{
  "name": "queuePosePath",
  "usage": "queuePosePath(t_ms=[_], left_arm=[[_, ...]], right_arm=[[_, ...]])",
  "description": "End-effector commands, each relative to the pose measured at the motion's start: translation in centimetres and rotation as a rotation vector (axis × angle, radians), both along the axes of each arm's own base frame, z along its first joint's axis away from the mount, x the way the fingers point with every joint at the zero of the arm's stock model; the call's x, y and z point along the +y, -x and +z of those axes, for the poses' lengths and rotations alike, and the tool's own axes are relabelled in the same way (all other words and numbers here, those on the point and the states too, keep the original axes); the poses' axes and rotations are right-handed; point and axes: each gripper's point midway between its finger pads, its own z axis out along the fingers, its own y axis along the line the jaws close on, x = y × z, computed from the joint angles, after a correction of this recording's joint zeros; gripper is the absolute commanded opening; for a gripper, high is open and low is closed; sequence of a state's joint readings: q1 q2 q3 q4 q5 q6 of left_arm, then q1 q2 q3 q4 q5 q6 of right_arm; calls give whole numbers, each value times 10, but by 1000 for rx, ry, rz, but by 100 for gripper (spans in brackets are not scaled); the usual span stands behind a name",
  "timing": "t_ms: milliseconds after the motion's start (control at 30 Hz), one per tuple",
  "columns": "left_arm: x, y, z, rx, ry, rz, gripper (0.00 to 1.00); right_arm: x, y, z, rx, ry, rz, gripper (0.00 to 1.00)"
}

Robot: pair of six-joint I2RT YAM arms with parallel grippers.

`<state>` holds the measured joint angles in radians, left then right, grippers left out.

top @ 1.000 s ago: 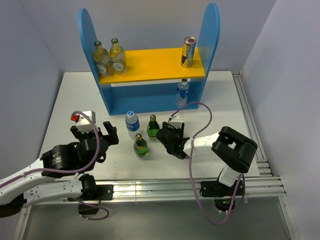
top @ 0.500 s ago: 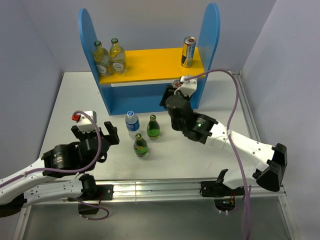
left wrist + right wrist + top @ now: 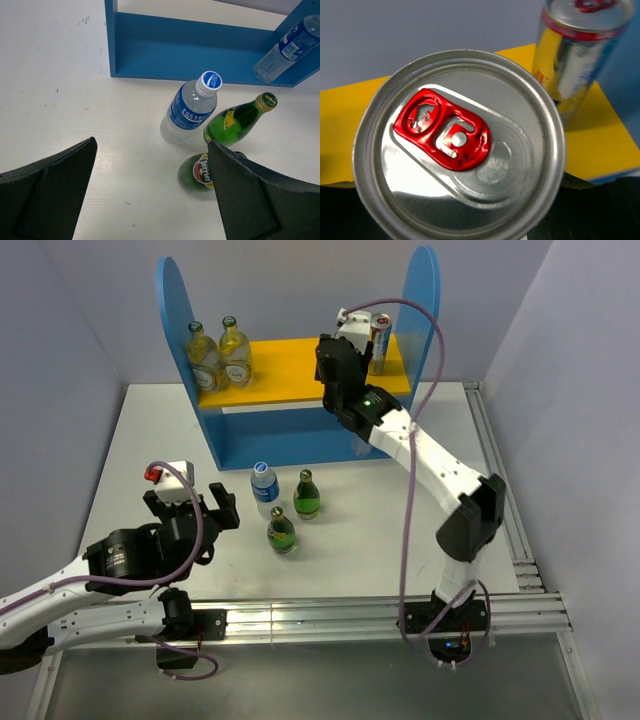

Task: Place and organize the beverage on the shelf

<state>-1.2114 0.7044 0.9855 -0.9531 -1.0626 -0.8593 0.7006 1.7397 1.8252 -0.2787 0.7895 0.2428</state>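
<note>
The blue shelf stands at the back of the table, with its yellow board on top. My right gripper hovers over that board, shut on a silver can with a red tab. A second silver can stands just to its right. Two yellowish bottles stand at the board's left end. A water bottle stands in the shelf's lower bay. My left gripper stays open high over the table, left of a water bottle and two green bottles.
The right arm stretches from the near right edge across to the shelf. A metal rail runs along the near table edge. Grey walls close in the left, back and right sides.
My right arm has swung from the table by the green bottles up to the yellow board, carrying the can. The left arm and the loose bottles have stayed put.
</note>
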Motion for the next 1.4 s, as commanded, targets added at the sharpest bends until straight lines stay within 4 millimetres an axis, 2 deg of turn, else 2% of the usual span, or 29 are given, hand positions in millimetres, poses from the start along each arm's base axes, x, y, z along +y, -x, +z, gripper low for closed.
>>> queuePosePath(t_ms=[0,33,67,100,200,500,533,567,600,633,667,733,767,867,900,933,967,1033,1100,1133,1167,1233,1267,1333,1367], left_arm=[[-5,-1,1,-4,0,-11,99],[-5,-1,1,-2,0,-12,99],[-6,-1,2,-3,2,-12,99],[-6,-1,1,-2,-4,-13,99],[-7,-1,0,0,-8,-14,99],[-6,-1,0,1,-5,-12,99],[-6,-1,0,2,-10,-11,99],[-6,-1,0,2,-7,-12,99],[-6,-1,0,2,-9,-10,99],[-6,-1,0,1,-7,-9,99],[-6,-1,0,2,-9,-9,99],[-5,-1,0,1,-6,-7,99],[-5,-1,0,1,-8,-5,99],[-4,-1,0,1,-8,-5,99],[-4,-1,1,0,-4,-5,99],[-4,-1,1,-1,-6,-4,99],[-4,-1,1,-1,-6,-4,99],[-4,-1,0,-1,-6,-2,99],[-4,-1,0,-2,-9,0,99],[-3,-1,0,-3,-8,2,99],[-3,-1,0,-2,-13,3,99],[-4,-2,-1,-2,-16,4,99],[-5,-2,-1,-2,-19,5,99],[-7,-3,-3,0,-33,5,99],[-9,-4,-5,3,-46,5,99]], right_arm=[[-3,-29,15,-23,11,10,0],[-6,-36,12,-14,16,1,0],[-8,-41,17,-22,6,-4,0],[-12,-52,6,-5,11,-7,0],[-18,-64,2,-3,14,-17,0],[-27,-78,-15,16,19,-39,1],[-26,-78,-18,24,13,-30,6],[-25,-77,-21,31,11,-27,23],[-26,-75,-18,23,0,-26,35],[-24,-74,-27,39,0,-14,48],[-24,-71,-24,33,-6,-11,70],[-23,-69,-31,40,-11,-7,90],[-23,-68,-32,43,-9,-8,98],[-20,-62,-35,52,-1,-5,100],[-17,-58,-31,43,-1,3,100],[-16,-54,-36,52,7,4,100],[-17,-48,-26,34,-5,8,100],[-6,-36,-27,31,-3,38,100],[-2,-21,-14,8,-7,48,100],[9,-11,-14,6,-5,69,100],[10,-2,-5,-8,-11,76,100],[24,18,-5,-1,-16,109,100],[23,29,4,-15,-38,116,100],[33,51,-6,10,-55,150,100],[27,66,6,-9,-92,155,100]])
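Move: My right hand already holds the can upright over the yellow upper shelf. Its free spot lies about 7 cm ahead and 3 cm right, the board some 10 cm below the hand. The yellow-and-silver can stands roughly 6 cm right of that spot, level with it; the nearer clear glass bottle is about 22 cm left of my hand and 4 cm ahead. From my left hand the spot is some 33 cm ahead and 33 cm right, at about its height. With my right hand I carry the can about 7 cm forward, sinking some 4 cm and easing right towards the standing can, and pause there with the grip kept. Then I spread the fingers wide, sink another 3 cm around the can, and pull back off the shelf roughly 11 cm, rising and swinging left, the hand turning about 10 degrees counter-clockwise. ##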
